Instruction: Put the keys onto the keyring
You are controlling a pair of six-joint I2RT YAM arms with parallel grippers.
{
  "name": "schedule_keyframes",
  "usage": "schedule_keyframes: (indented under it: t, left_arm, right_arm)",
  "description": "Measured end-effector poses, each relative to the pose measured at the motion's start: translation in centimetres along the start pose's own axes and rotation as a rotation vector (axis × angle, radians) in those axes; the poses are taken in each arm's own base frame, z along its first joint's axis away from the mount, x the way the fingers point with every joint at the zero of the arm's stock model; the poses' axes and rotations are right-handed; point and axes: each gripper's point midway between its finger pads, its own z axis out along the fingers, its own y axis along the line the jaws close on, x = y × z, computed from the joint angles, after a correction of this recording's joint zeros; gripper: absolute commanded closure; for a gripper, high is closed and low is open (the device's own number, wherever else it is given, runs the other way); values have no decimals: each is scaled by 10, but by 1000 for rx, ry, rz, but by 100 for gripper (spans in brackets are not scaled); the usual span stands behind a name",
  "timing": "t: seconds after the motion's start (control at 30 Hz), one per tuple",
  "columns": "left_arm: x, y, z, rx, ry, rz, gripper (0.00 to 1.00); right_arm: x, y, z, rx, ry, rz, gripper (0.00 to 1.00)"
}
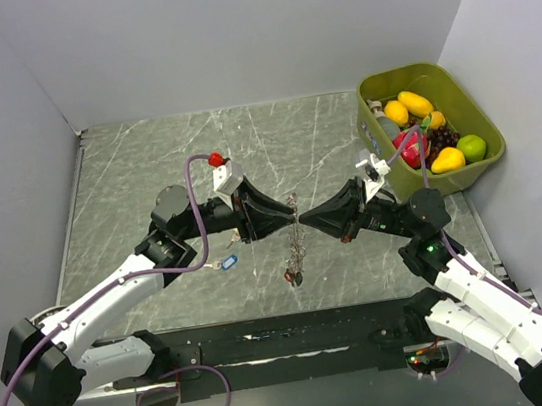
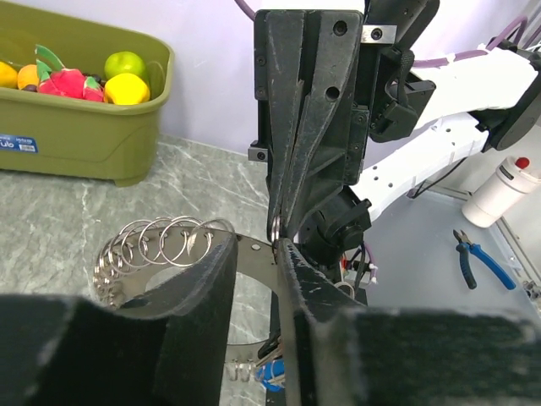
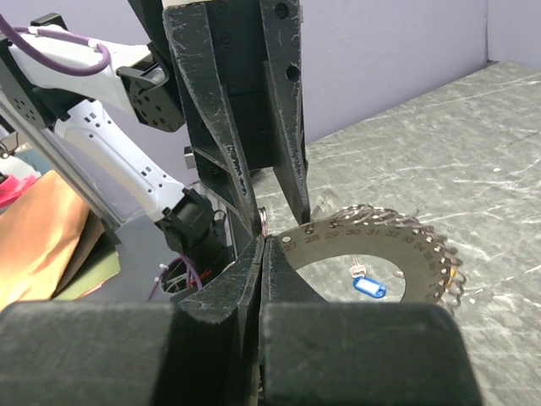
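Observation:
The keyring (image 1: 297, 245) is a flat grey numbered ring plate (image 3: 380, 241) carrying several small split rings (image 2: 161, 241). It hangs upright above the table between the two grippers. My right gripper (image 3: 264, 241) is shut, pinching a small split ring at the plate's edge; it also shows in the top view (image 1: 306, 220). My left gripper (image 2: 254, 245) faces it from the other side (image 1: 284, 223), jaws apart, fingertips at the plate's face with nothing clamped. A blue-tagged key (image 1: 224, 263) lies on the table below, seen through the ring's hole (image 3: 369, 288).
An olive bin (image 1: 435, 74) of toy fruit stands at the back right of the marble table (image 1: 145, 170). Grey walls close in the left, back and right sides. Blue pliers (image 2: 478, 258) and a white bottle (image 2: 499, 190) lie beyond the table's near edge.

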Motion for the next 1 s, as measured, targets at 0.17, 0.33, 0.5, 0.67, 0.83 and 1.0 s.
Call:
schedule_keyframes:
  t: [0.17,0.33,0.5,0.67,0.83,1.0]
  left_arm:
    - [0,-1,0,4,2,-2,99]
    - [2,-2,0,17,9,-3,99]
    - [2,-2,0,16,9,2,99]
    - [6,1,-1,-2,25,17,99]
    - [17,8,-5,-45,66,25,99]
    - [16,9,-13,-85,80,86,99]
  right_arm:
    - [1,-1,0,4,2,3,100]
    - [2,-3,0,12,5,-1,100]
    - [2,-4,-1,20,4,-8,90]
    - [-1,-3,-3,33,-6,-21,40]
    - [-14,1,-9,58,-51,-69,15]
    - [-20,1,-15,79,-67,-116,11]
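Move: The small wire loop of the keyring, still pinched in the right fingertips, stands level with the left hand and about 1 cm to its right, between its open fingers. From the left hand, the keyring's plate centres some 3 cm ahead and 6 cm below; its attached keys hang roughly 4 cm back and 10 cm below. The blue-tagged key lies about 5 cm ahead, 15 cm left and 30 cm below. The loop is at the right hand's tips, about 1 cm to its left. Left fingers pinch the loop, then sink about 2 cm as the right opens, retreating rightward and up. ##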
